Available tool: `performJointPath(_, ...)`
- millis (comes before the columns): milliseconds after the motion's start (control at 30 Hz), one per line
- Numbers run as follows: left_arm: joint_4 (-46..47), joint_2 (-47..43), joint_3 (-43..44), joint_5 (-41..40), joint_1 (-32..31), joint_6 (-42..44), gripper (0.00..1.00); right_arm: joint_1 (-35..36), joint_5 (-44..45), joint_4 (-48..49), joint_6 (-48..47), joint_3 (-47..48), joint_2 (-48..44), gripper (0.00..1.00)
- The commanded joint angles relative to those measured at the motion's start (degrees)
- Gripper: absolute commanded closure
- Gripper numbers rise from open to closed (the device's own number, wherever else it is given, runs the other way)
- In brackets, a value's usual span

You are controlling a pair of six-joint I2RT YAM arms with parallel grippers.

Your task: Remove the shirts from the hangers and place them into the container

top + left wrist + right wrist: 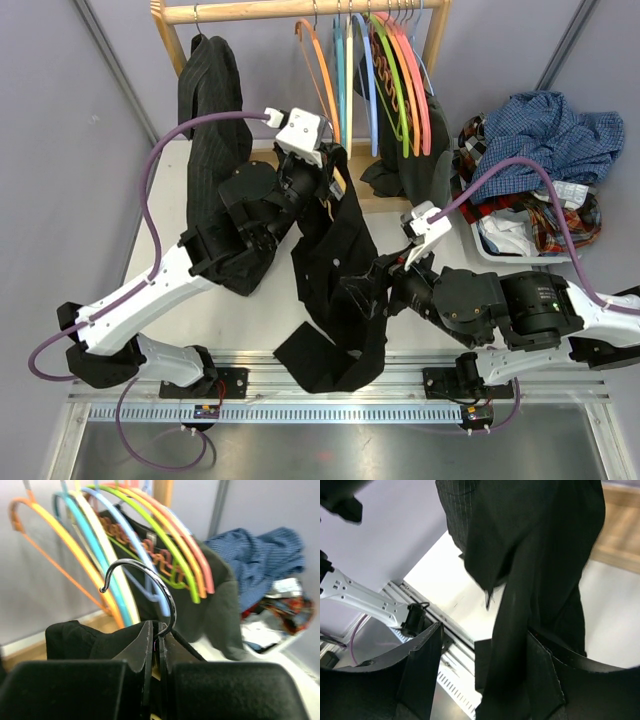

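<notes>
A plain black shirt (340, 260) hangs from its hanger, whose metal hook (150, 577) sticks up above my left gripper (156, 630). That gripper (328, 185) is shut on the base of the hook, above the table in front of the rail. My right gripper (385, 285) stands open lower down. A strip of the black shirt (515, 605) hangs between its fingers, lying against the right finger (545, 680). A dark pinstriped shirt (208, 110) hangs at the rail's left end. The blue checked shirt (555, 130) lies heaped on the white container (487, 243) at the right.
Several coloured empty hangers (400, 80) hang on the wooden rail (260, 10), with a plain dark garment (220, 610) behind them. Other checked clothes fill the container. The black shirt's tail reaches the metal track (340, 395) at the near edge.
</notes>
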Motion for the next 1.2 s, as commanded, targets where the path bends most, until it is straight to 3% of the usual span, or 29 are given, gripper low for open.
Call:
performJointPath(0,9.0,-3.3,5.4,-7.2,3.4,3.5,1.00,0.8,-3.2,-5.7,5.5,-2.3,-1.3,0.33)
performJointPath(233,8.7,-4.8,7.8,-5.4,4.7,2.1,1.00,0.8,-2.2,-6.8,8.3,-5.8,-1.6,0.36)
performJointPath(333,7.3,-5.1,8.4,-3.5,4.7,1.0,1.00,0.8,0.0,-6.6,8.5,-7.2,-2.4,0.44)
performJointPath(500,4.3,-7.5,5.7,0.4,4.7,-6.6,1.00,0.8,5.8,-4.3,8.1,-9.5,-5.5,0.73)
performJointPath(600,3.7,-10.3,0.7,0.7,4.6,-9.3,1.00,0.8,8.7,-5.0,8.6,-9.3,-6.5,1.00)
performJointPath(700,3.8,-12.5,-5.3,-3.4,4.7,-8.5,1.00,0.8,9.0,-7.6,8.8,-7.9,-6.7,1.00)
performJointPath(833,4.4,-13.8,-11.7,-15.5,5.5,-2.5,1.00,0.8,12.5,-17.3,13.3,-1.6,-7.1,1.00)
performJointPath(1167,5.4,-21.2,-27.9,-25.7,14.8,1.5,1.00,0.8,23.4,-23.8,10.6,5.7,-9.8,1.00)
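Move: The left hand already grips the hanger's neck; the black shirt's middle hangs about 18 cm below it, some 5 cm back and 2 cm right. The pinstriped shirt is roughly 20 cm left and 8 cm farther out, 8 cm lower; the orange hanger about 14 cm ahead, 2 cm right and slightly higher. For the open right hand, the black shirt's cloth is about 5 cm below, 1 cm ahead and 1 cm left; the held hanger is some 12 cm ahead, 2 cm left and 12 cm up. The right fingers close on the black shirt's cloth after sinking about 6 cm beside it, then pull the pinched cloth right and up, away from the hanger. The left hand keeps its pinch on the hanger neck and carries it some 15 cm left towards the pinstriped shirt, first rising, then dropping well below its starting height while turning counter-clockwise. ##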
